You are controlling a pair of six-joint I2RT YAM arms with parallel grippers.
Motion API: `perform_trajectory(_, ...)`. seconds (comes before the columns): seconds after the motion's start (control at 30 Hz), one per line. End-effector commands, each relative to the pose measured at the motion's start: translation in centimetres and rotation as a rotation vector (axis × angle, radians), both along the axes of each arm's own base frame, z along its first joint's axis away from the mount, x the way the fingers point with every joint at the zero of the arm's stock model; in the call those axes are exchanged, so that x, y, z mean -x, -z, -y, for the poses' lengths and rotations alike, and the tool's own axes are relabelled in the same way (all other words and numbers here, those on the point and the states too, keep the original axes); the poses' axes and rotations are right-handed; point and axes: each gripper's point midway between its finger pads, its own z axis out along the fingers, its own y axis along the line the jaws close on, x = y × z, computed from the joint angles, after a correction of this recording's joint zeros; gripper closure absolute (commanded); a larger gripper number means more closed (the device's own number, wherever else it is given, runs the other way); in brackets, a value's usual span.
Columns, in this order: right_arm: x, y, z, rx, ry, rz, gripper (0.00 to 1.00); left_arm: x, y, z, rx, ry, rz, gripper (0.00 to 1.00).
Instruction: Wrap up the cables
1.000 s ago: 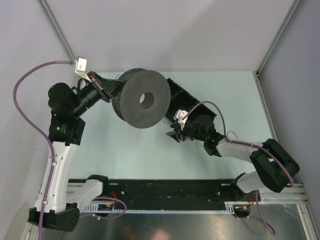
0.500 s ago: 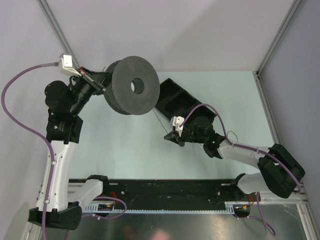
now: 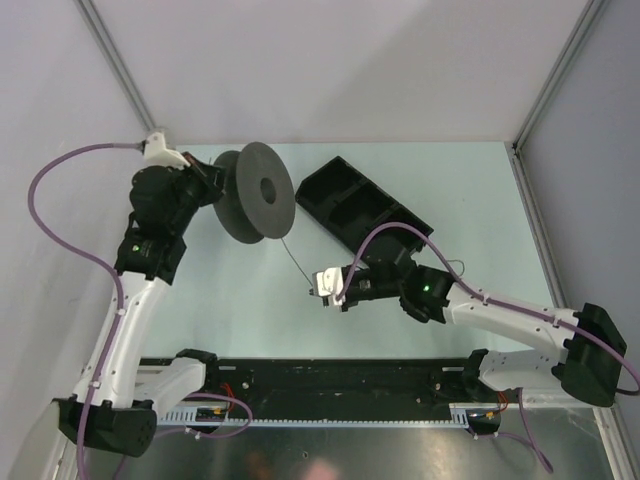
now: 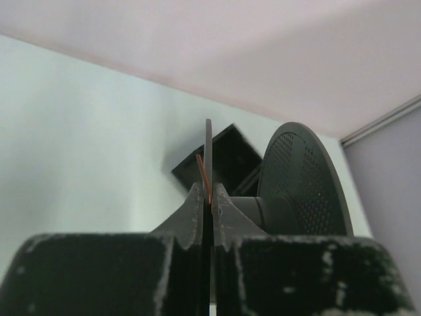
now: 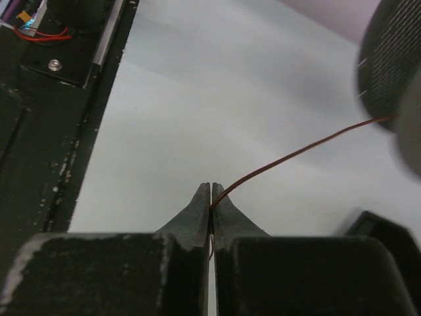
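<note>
My left gripper holds the dark grey spool up at the back left, seen at a slant. In the left wrist view its jaws are shut on one thin flange, with a copper strand beside it; the perforated other flange stands to the right. The cable, a very thin brown wire, runs from the spool down to my right gripper. In the right wrist view the jaws are shut on the cable, which stretches up-right to the blurred spool.
A black compartment tray lies behind the right gripper and shows in the wrist views. The black base rail runs along the near edge. Walls close the back and sides.
The right gripper has shut on the cable and moved left and nearer, drawing it out. The left arm has swung the spool left and turned it more aslant.
</note>
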Motion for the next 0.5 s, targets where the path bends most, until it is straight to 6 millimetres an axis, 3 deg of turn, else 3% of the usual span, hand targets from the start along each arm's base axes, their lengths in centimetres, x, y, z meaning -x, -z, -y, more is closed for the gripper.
perform_trajectory(0.0,-0.7,-3.8,-0.1,0.037,-0.015,0.258,1.0,-0.8,0.1,-0.4,-0.108,-0.072,0.061,1.0)
perform_trajectory(0.23,-4.3,-10.1,-1.5,-0.04,0.147,0.635,1.0,-0.7,4.9,1.4,-0.136,-0.044,-0.064,1.0)
perform_trajectory(0.47,-6.5,-17.0,-1.4,-0.24,0.334,0.798,1.0,0.2,8.5,4.3,-0.137,0.062,-0.143,1.0)
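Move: The spool already hangs from the left gripper, pinched by one flange rim, its middle about 4 cm ahead, 5 cm right and 7 cm below the fingers. From the right gripper, which already holds the cable, that middle is roughly 17 cm ahead, 11 cm left and 9 cm above. The black tray sits about 27 cm ahead, 12 cm right and 19 cm below the right gripper. Lower the left gripper about 10 cm, easing some 3 cm to its right and tipping its fingers slightly down, with the flange rim kept pinched. Meanwhile raise the shut right gripper about 9 cm, then bring it forward too, carrying the cable in towards the spool's right flange while the wrist rolls some 35 degrees, forward side rising. ##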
